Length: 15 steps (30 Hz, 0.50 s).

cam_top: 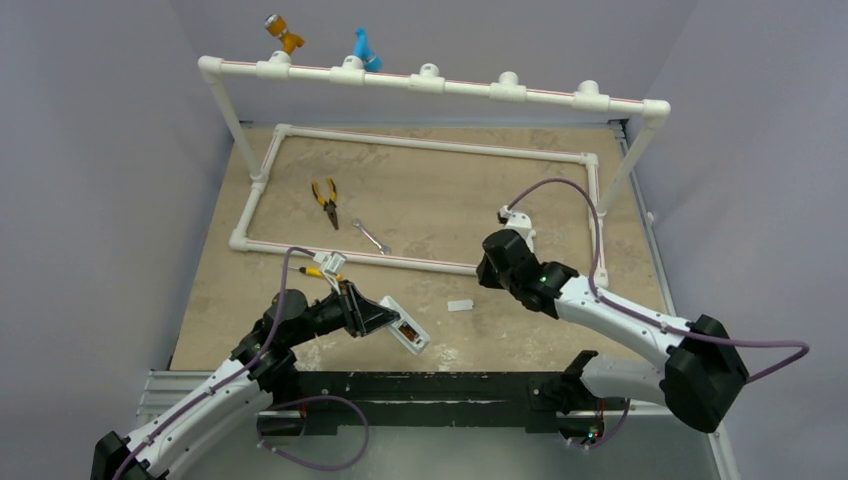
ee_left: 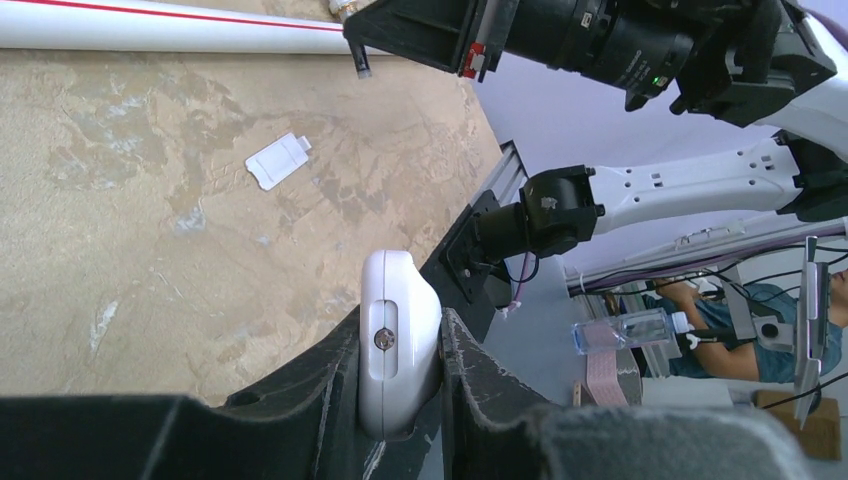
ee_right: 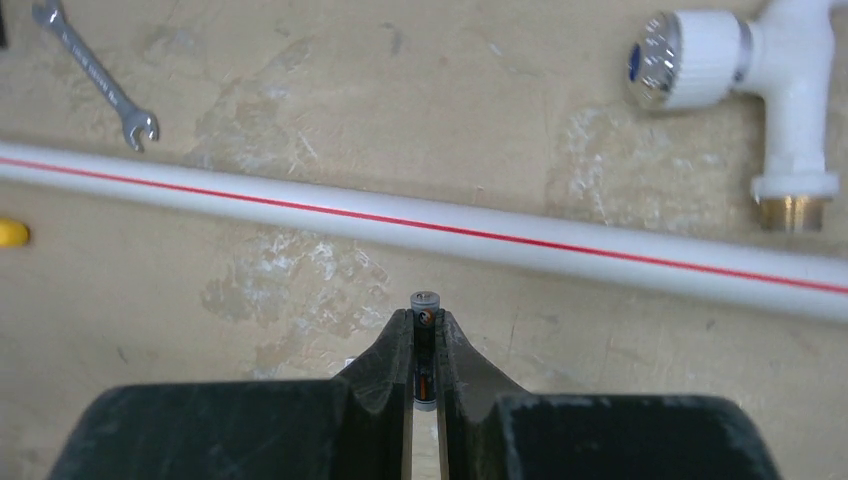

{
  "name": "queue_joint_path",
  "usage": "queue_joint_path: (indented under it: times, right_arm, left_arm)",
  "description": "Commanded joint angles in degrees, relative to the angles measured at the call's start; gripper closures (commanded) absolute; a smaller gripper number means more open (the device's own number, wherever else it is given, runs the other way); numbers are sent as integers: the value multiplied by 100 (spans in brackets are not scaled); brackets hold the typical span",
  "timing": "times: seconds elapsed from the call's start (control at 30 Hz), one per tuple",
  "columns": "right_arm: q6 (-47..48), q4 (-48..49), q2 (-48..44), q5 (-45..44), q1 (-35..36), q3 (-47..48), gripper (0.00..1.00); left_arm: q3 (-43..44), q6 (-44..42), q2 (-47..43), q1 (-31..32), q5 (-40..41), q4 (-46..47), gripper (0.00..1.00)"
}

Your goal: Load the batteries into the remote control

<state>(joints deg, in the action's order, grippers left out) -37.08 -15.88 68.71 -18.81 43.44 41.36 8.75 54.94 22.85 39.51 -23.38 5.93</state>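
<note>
My left gripper (cam_top: pixel 385 318) is shut on the remote control (cam_top: pixel 408 334), a slim white handset held low over the table's near edge. Its recessed back faces up, with something brownish in the compartment. In the left wrist view the remote control (ee_left: pixel 398 335) sits edge-on between the fingers of my left gripper (ee_left: pixel 400 330). My right gripper (ee_right: pixel 424 318) is shut on one of the batteries (ee_right: pixel 424 302), a thin dark cylinder whose metal tip pokes past the fingertips. This right gripper (cam_top: pixel 486 272) hovers beside the front pipe of the frame, to the right of the remote.
A small flat white cover piece (cam_top: pixel 459 305) lies between the arms. A white PVC frame (cam_top: pixel 420 262) rings the back of the table, with yellow pliers (cam_top: pixel 325 200) and a silver wrench (cam_top: pixel 372 237) inside it. A white tap fitting (ee_right: pixel 700 60) lies beyond the pipe (ee_right: pixel 560 243).
</note>
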Motion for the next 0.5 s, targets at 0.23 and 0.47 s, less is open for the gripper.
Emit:
queue_joint_path:
  times: [0.23, 0.47]
  right_arm:
    - [-6645, -2240, -1300, -2256, 1149, -1081, 100]
    - [-8298, -3584, -135, -1995, 1497, -476, 100]
  left_arm:
    - [120, 127, -19, 21, -10, 381, 100]
    - [117, 175, -41, 20, 9, 421, 100]
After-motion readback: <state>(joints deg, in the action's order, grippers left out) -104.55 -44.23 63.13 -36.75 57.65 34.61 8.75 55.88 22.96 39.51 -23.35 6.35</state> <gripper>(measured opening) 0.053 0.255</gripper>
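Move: The remote, held open by the left gripper, has its middle roughly 15 cm back, 17 cm left and 4 cm above the right hand, which holds a battery. The battery cover lies about 6 cm back, 5 cm left and 9 cm below the right hand; the near pipe is about 3 cm ahead and 8 cm below, and the white valve 9 cm ahead, 10 cm right, 7 cm below. From the left hand, the remote's middle is about 2 cm back and 2 cm right. Keep the battery pinched in the right gripper and swing it back about 8 cm from the pipe, also 5 cm to the right and some 5 cm down, still clear of the table. Roll the wrist clockwise by about 45 degrees on the way, fingers still slanting forward and down. Hold the left gripper still with the remote in its grip. ##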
